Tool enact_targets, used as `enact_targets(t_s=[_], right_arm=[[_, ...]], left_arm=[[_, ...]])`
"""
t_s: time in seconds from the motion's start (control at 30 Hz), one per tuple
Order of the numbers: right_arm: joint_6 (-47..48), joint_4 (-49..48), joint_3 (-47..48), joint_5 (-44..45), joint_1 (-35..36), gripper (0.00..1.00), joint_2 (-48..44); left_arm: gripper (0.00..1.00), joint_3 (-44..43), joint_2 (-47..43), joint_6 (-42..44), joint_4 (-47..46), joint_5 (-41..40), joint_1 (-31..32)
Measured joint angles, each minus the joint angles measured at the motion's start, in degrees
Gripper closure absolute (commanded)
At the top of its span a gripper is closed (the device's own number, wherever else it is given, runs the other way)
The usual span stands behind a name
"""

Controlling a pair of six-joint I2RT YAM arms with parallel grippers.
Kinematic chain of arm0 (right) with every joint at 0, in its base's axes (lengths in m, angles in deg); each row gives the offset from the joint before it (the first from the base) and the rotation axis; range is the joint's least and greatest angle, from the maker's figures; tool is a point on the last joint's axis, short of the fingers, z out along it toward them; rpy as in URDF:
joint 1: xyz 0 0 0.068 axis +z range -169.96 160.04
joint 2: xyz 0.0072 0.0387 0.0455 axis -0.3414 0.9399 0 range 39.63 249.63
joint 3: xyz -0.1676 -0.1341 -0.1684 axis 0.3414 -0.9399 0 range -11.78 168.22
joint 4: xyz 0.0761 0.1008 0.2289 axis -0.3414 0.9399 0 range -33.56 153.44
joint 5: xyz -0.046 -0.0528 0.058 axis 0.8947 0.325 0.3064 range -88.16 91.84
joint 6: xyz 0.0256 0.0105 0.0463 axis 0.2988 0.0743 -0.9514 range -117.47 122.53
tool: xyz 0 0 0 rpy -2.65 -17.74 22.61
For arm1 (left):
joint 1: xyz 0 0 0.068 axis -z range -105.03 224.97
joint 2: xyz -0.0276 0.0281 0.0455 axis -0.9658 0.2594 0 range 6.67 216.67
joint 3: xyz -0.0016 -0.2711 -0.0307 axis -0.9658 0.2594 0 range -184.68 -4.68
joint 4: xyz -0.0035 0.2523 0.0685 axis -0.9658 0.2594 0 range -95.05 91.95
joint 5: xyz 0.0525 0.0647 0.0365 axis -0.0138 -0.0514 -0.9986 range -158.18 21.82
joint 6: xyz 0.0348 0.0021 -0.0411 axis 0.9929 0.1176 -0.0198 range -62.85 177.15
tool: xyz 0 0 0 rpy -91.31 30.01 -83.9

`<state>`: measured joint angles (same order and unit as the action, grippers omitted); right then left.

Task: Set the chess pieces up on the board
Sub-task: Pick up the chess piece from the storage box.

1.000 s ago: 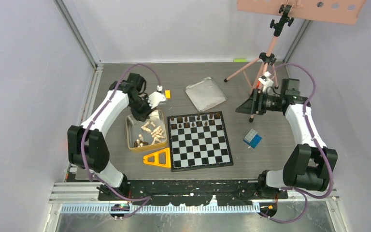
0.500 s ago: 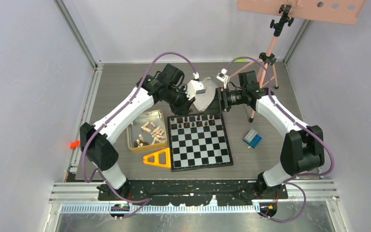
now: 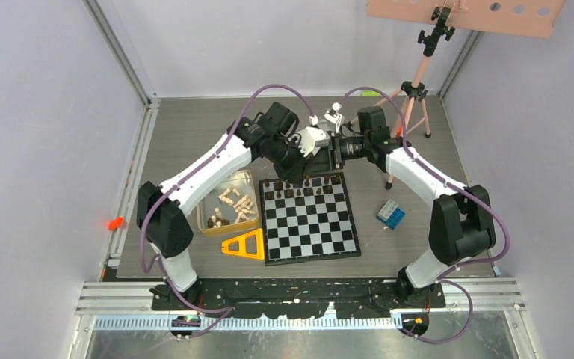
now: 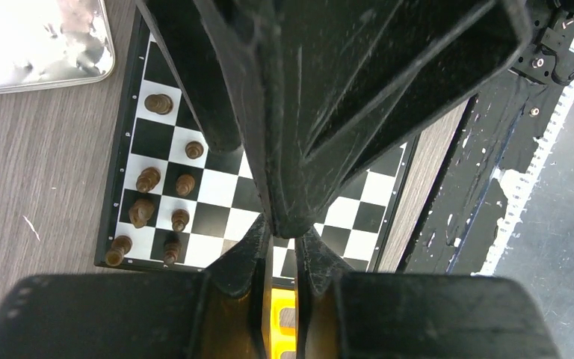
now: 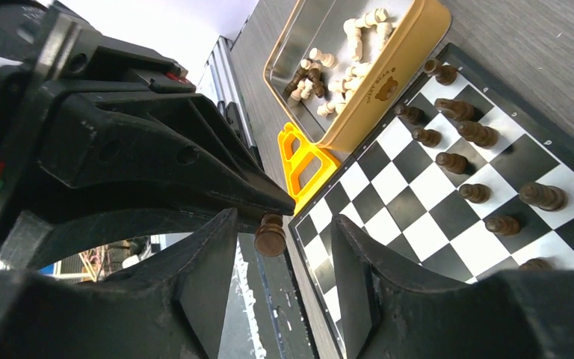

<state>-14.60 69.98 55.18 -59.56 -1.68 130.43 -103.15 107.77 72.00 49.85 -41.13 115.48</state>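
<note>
The board [image 3: 310, 224] lies at the table's middle, with dark chess pieces [image 3: 299, 187] standing in its two far rows. They also show in the left wrist view [image 4: 149, 179] and the right wrist view [image 5: 463, 134]. Pale and dark pieces [image 3: 235, 203] lie in the gold tin [image 3: 203, 217]. My left gripper [image 3: 308, 155] is shut on a dark piece [image 5: 270, 235], held by its top above the board's far edge. My right gripper [image 3: 330, 153] faces it, open, with one finger on each side of that piece and not touching it. The left wrist view does not show the piece.
A yellow triangle block [image 3: 244, 245] lies in front of the tin. A blue cube [image 3: 391, 214] sits right of the board. A silver lid [image 4: 37, 37] lies behind the board, under the arms. A pink tripod [image 3: 417, 78] stands at the back right.
Both arms have swung in from the sides and met above the board's far edge. The left gripper came from over the tin, the right from the table's right side.
</note>
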Motion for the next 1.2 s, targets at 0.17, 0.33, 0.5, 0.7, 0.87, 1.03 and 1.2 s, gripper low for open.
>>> enact_targets(t_s=[0.17, 0.33, 0.5, 0.7, 0.87, 1.03, 1.2], right_arm=[[-0.42, -0.2, 0.0, -0.28, 0.79, 0.51, 0.85], [0.28, 0.46, 0.0, -0.28, 1.07, 0.55, 1.14], [0.87, 1.44, 0.0, -0.39, 1.64, 0.66, 1.22], [1.22, 1.95, 0.0, -1.05, 1.92, 0.85, 1.62], [1.66, 2.16, 0.02, -1.27, 1.88, 0.99, 1.62], [1.77, 2.4, 0.02, -1.53, 0.59, 0.99, 1.57], [1.38, 2.38, 0.02, -2.34, -1.53, 0.99, 0.7]], left_arm=[[1.0, 0.0, 0.0, -0.48, 0.09, -0.33, 0.04], [1.0, 0.0, 0.0, -0.76, -0.15, -1.03, 0.04], [0.99, 0.0, 0.02, -0.76, -0.26, -2.14, 0.04], [0.88, 0.0, 0.02, -0.76, -0.24, -3.5, 0.04], [0.76, 0.04, 0.02, -0.55, -0.48, -3.5, 0.04], [0.57, 3.13, -1.22, 1.77, -3.1, -3.28, -0.24], [0.25, 10.86, -6.95, 2.01, -9.66, 0.13, -3.23]])
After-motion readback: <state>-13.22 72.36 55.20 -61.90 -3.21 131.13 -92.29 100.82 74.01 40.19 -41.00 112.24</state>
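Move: A dark chess piece still sticks out of the left fingertips. From the right hand the piece lies about 2 cm back, 1 cm to its left and 1 cm lower; the left hand brings it to the open right fingers, some 2 cm ahead of and 2 cm to the right of that hand. From the left hand, the two rows of dark pieces stand about 5 cm ahead, straight below by 17 cm, and the storage box lies level, 21 cm to the left and 16 cm down. High over the board the right hand eases back and a little left and down, under 2 cm in all, and shuts its half-open fingers on the dark piece from either side, while the left hand keeps its pinch and creeps about 1 cm forward to meet it. With the right grip made, the left fingers spread and let go of the piece, the left hand starting off leftward by some 1.5 cm with a slight tilt, as the right hand draws about 2 cm to the right and a little forward with the piece still pinched. ##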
